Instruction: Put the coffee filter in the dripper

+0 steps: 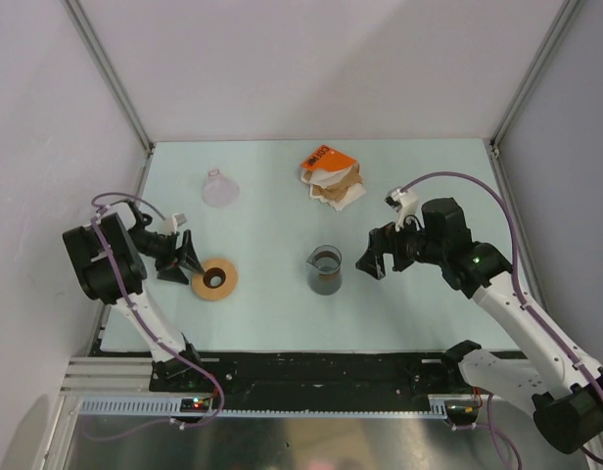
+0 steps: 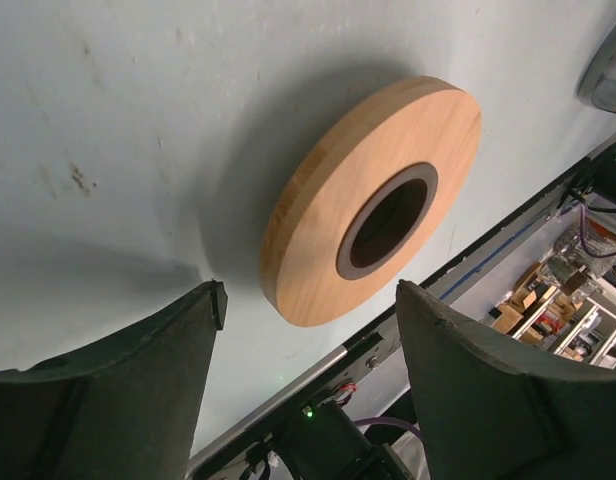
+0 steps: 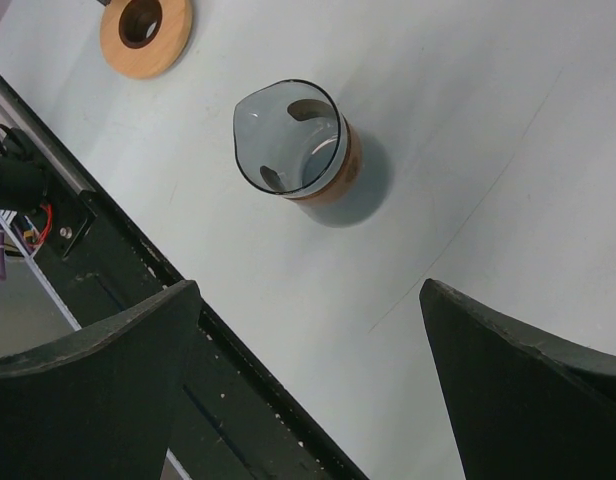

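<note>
The dripper (image 1: 220, 188), a clear pinkish funnel, lies at the back left of the table. At the back middle, pale and brown papers (image 1: 338, 188) lie under an orange pack (image 1: 326, 157). A white edge shows at the pile's left, but I cannot pick out the coffee filter as a separate cone. My left gripper (image 1: 189, 259) is open and empty, just left of the tan wooden ring (image 1: 214, 279). In the left wrist view the ring (image 2: 318, 230) lies ahead of the open gripper (image 2: 308, 300). My right gripper (image 1: 372, 262) is open and empty.
A dark grey cup (image 1: 324, 269) stands mid-table, left of the right gripper. The right wrist view shows the cup (image 3: 298, 140) upright and the ring (image 3: 146, 35) beyond it. The table's black front rail (image 1: 311, 367) runs along the near edge.
</note>
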`<move>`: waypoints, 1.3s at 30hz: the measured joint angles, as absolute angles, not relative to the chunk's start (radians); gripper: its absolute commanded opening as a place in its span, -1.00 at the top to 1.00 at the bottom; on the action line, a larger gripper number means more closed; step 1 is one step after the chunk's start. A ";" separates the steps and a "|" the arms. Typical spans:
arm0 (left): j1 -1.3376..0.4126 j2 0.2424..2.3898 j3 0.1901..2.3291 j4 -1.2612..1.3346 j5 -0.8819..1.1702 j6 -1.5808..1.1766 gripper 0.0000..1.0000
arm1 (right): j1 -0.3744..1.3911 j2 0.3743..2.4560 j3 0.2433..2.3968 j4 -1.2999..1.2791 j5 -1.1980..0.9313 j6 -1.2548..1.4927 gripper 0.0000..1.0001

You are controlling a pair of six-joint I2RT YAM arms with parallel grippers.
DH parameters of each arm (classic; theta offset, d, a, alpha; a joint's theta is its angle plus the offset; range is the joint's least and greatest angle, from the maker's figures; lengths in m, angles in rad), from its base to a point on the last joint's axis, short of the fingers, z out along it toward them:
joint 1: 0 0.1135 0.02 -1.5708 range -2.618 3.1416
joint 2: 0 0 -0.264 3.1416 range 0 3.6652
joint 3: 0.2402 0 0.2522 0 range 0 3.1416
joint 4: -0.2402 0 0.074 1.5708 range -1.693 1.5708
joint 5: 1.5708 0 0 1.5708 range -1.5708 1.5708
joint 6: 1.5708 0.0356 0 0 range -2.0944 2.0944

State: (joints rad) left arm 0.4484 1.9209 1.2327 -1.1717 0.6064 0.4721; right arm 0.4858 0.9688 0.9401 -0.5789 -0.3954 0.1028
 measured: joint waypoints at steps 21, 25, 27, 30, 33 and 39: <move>0.458 1.895 1.196 -1.188 0.791 0.524 1.00 | 0.480 1.014 0.987 -0.594 -0.409 0.076 -0.94; 0.458 1.809 1.158 -1.177 0.809 0.524 1.00 | 0.473 1.015 0.989 -0.594 -0.410 0.076 -0.94; 0.457 1.770 1.155 -1.172 0.830 0.521 1.00 | 0.466 1.015 0.989 -0.594 -0.416 0.076 -0.94; 0.455 1.700 1.155 -1.161 0.897 0.488 1.00 | 0.441 1.015 0.989 -0.596 -0.435 0.076 -0.94; 0.440 1.630 1.165 -1.163 0.962 0.442 1.00 | 0.406 1.015 0.990 -0.606 -0.459 0.077 -0.94; 0.339 1.515 1.213 -1.160 1.101 0.327 1.00 | 0.336 1.013 0.990 -0.634 -0.525 0.079 -0.94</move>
State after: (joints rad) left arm 0.3386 1.5150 1.2129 -1.1603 1.1011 0.3275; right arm 0.3359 1.0134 0.9897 -0.6342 -0.5255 0.0788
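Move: The wooden ring lies flat with its middle some 6 cm right of the left hand, about 1 cm back and 2 cm lower. The glass carafe stands some 33 cm to the right of this hand, about level with it; the pinkish clear cone is about 7 cm right and 21 cm ahead. From the right hand the ring is roughly 39 cm left, 2 cm ahead and 20 cm lower. Left fingers pinch the wooden ring's near-left edge, then lift it 15 cm, tilting and swinging right towards the carafe. ##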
